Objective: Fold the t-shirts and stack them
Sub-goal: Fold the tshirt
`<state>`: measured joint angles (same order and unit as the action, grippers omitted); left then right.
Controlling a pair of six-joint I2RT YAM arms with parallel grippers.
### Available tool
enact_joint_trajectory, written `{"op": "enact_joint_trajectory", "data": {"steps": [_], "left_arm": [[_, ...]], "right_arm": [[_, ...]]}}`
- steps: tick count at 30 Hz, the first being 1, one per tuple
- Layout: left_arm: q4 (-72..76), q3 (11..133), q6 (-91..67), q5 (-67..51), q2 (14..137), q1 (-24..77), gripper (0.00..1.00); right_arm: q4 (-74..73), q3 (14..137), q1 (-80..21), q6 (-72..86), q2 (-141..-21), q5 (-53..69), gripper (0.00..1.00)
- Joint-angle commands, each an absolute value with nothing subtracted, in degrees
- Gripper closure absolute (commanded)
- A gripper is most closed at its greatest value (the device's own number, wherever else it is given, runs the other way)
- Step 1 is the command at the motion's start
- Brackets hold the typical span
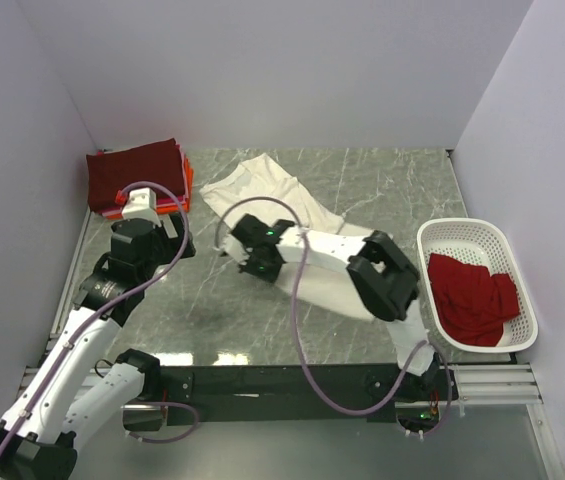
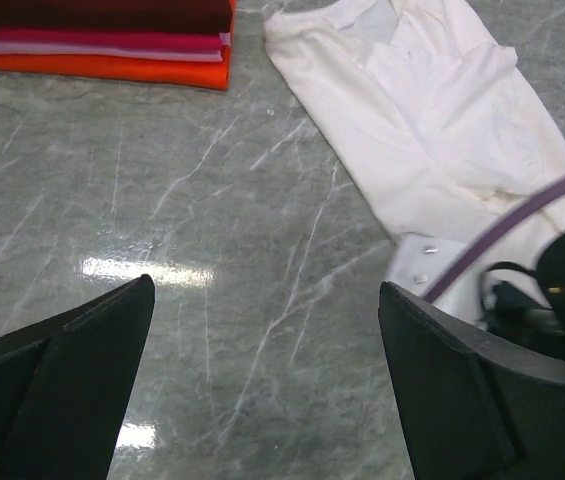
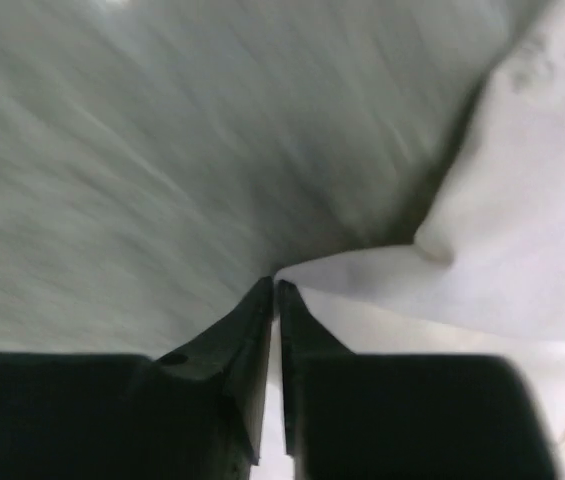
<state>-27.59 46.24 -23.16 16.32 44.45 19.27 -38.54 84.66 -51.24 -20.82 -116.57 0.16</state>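
Observation:
The large cream-white t-shirt point(image 1: 262, 183) lies spread on the marble table, running from back centre toward the right under my right arm. My right gripper point(image 1: 232, 248) is shut on a corner of its edge; in the right wrist view the jaws point(image 3: 275, 287) pinch white cloth point(image 3: 502, 250) just above the table. A folded stack point(image 1: 134, 175) of dark maroon, pink and orange t-shirts sits at the back left. My left gripper point(image 1: 150, 205) hovers open near that stack, its fingers point(image 2: 82, 360) wide apart over bare table, the white t-shirt point(image 2: 432, 110) to its right.
A white lattice basket point(image 1: 474, 233) stands at the right edge with a crumpled bright red t-shirt point(image 1: 472, 295) inside. Walls close the table on three sides. A purple cable point(image 2: 522, 215) from the right arm crosses the left wrist view.

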Motion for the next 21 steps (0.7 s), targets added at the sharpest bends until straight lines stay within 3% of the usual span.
{"op": "enact_joint_trajectory", "data": {"steps": [1, 5, 11, 14, 15, 18, 21], "left_arm": [[-25.6, 46.5, -22.8, 15.6, 45.2, 19.1, 0.01], [-25.6, 46.7, -23.4, 13.5, 47.6, 19.0, 0.00], [-23.3, 49.5, -27.6, 4.5, 57.9, 15.0, 0.01], [-21.5, 54.6, -30.8, -7.2, 69.1, 9.6, 0.16], [-21.4, 56.3, -31.8, -12.1, 72.5, 7.6, 0.26], [-20.8, 63.8, -33.1, -15.1, 86.1, 5.5, 0.35], [-22.0, 73.5, -32.9, -16.4, 99.6, 5.4, 0.44]], "right_arm": [[-45.1, 99.8, -55.4, -18.5, -122.5, 11.0, 0.84], [-48.7, 104.3, -55.1, -20.8, -121.4, 13.3, 0.68], [-44.7, 86.5, -45.7, -26.9, -101.8, 18.8, 0.38], [-43.1, 80.9, -35.3, -28.5, -95.1, 24.1, 0.35], [-42.2, 79.0, -32.5, -28.8, -92.8, 26.3, 0.30], [-41.7, 75.8, -22.6, -31.5, -90.8, 38.8, 0.15], [-45.9, 75.4, -18.6, -38.0, -92.9, 36.0, 0.05]]}}
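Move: The t-shirt's near-left edge is already pinched in the right hand, just above the table; that edge is bound for bare marble about 8 cm left and 2 cm back of it. The t-shirt's middle lies some 8 cm to the right hand's right and 9 cm ahead. Its far-left corner is roughly 22 cm ahead of the empty left hand, 9 cm right and 21 cm below; the folded stack stands about 23 cm ahead of that hand, 6 cm left and 18 cm below. The t-shirt's pinched edge is pulled on leftward, the right hand sweeping about 8 cm that way while its fingers begin to open; free of the cloth, that hand swings back right over 20 cm, rising and then reaching forward, nearly wide open. The left hand plunges forward and down, some 12 cm each, towards the shirt's far-left corner, tipping its fingers steeply down and half closing them. ##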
